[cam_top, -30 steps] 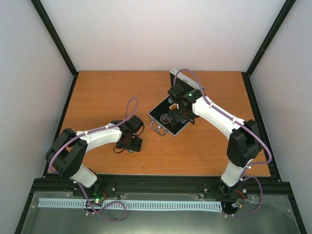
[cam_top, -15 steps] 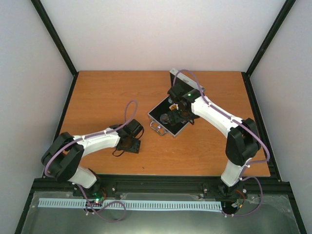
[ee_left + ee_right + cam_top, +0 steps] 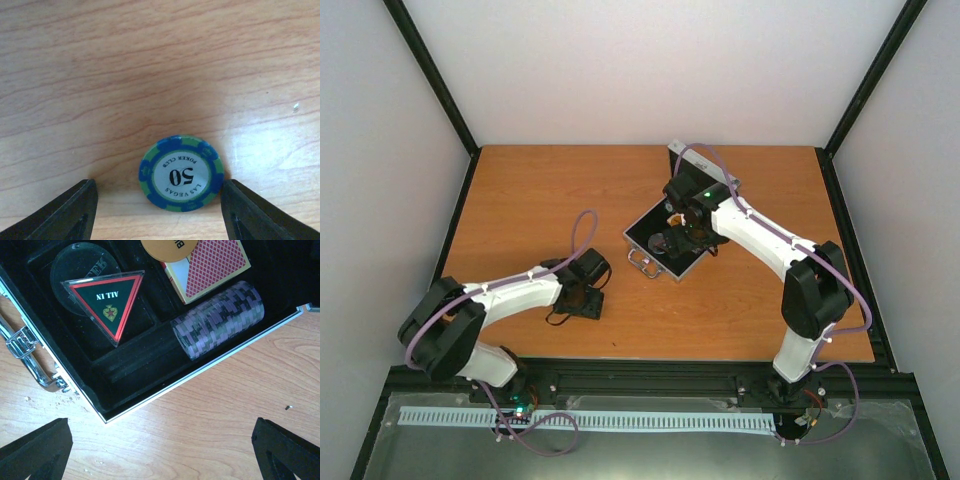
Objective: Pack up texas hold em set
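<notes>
A blue-and-green poker chip (image 3: pixel 181 173) marked 50 lies flat on the wood between the fingers of my left gripper (image 3: pixel 159 212). The jaws are open: the right finger (image 3: pixel 260 215) is at the chip's edge, and the left finger (image 3: pixel 65 212) stands clear of it. The silver case (image 3: pixel 200 371) lies open with black lining. It holds a row of purple chips (image 3: pixel 220 317), the pink-white card pack (image 3: pixel 210 267), the orange disc (image 3: pixel 167 247), the black-red triangle (image 3: pixel 107 302) and the clear disc (image 3: pixel 82 265). My right gripper (image 3: pixel 160 455) hangs open over bare table beside the case's rim.
The case (image 3: pixel 645 228) sits right of the table's middle, its lid (image 3: pixel 700 160) raised at the back and its metal handle (image 3: pixel 30 360) toward the left arm. My left gripper (image 3: pixel 580 300) is down at the table's near left. Black frame posts edge the table.
My left gripper has shifted slightly toward the near left edge and its jaws have narrowed a little. The right arm has not moved.
</notes>
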Controlling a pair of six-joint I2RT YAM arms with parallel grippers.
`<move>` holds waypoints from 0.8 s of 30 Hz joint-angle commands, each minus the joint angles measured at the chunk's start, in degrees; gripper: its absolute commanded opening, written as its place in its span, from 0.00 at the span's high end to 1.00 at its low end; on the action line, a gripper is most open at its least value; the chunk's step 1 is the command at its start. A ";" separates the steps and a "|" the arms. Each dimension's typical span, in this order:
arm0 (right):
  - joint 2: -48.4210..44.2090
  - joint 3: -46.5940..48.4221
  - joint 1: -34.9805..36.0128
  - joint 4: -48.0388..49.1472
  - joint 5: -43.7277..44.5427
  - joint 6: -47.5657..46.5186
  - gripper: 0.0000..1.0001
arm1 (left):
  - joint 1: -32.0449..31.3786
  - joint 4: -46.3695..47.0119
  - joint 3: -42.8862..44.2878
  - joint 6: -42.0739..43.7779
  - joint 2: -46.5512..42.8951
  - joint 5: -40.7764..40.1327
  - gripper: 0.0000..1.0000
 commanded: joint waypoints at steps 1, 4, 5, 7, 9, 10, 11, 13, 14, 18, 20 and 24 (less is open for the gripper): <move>0.90 0.75 -0.42 0.19 -0.21 0.31 0.00 | -0.47 0.12 0.84 1.17 2.97 2.87 0.32; 0.60 0.59 -0.37 0.10 -0.12 0.53 0.00 | -0.40 0.11 1.54 1.88 3.68 3.75 0.36; 0.43 0.37 -0.37 0.05 -0.12 0.57 0.00 | -0.44 0.00 1.67 1.98 3.64 4.13 0.38; 0.15 -0.15 -0.37 0.25 0.04 0.68 0.00 | -0.48 -0.36 1.65 1.88 3.28 4.68 0.40; -0.19 -0.78 -0.38 0.36 0.01 0.87 0.00 | -0.50 -0.78 1.33 1.63 2.65 4.77 0.42; -0.28 -0.98 -0.37 0.44 -0.03 0.90 0.00 | -0.51 -1.03 1.12 1.47 2.15 4.83 0.43; -0.29 -1.15 -0.42 0.66 -0.10 0.93 0.00 | -0.51 -1.17 0.73 1.09 1.74 4.90 0.44; -0.29 -1.37 -0.37 0.84 -0.12 1.10 0.00 | -0.51 -1.22 0.16 0.36 0.99 5.33 0.46; -0.29 -1.46 -0.37 0.89 -0.18 1.11 0.00 | -0.56 -1.15 -0.20 0.01 0.74 5.50 0.47; -0.29 -1.41 -0.38 0.96 -0.24 1.04 0.00 | -1.16 -0.95 -1.13 -1.07 0.96 5.34 0.51; -0.32 -1.55 -0.37 1.06 -0.20 0.94 0.00 | -1.74 -0.88 -1.58 -1.76 1.05 5.18 0.52; -0.38 -1.91 -0.37 1.19 -0.29 0.90 0.00 | -2.09 -0.98 -1.70 -2.25 1.34 4.07 0.56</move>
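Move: The 50 chip lies flat on the table almost under my left hand, about 1 cm to its right and 1 cm below, level with it fore and aft, its rim beside my right-hand finger. From this hand the case handle is roughly 12 cm ahead and 14 cm to the right, the open case's middle some 21 cm ahead and 22 cm right, both near its height. From my right hand the chip lies about 12 cm back, 27 cm left and 12 cm lower. Staying low over the table, I shift my left hand about 1 cm to the right to centre the fingers over the 50 chip, easing barely forward and then slightly back. Meanwhile I close the fingers from roughly two-thirds open to under half, bringing a fingertip in at each side of the chip's rim, the hand still pointing down. ##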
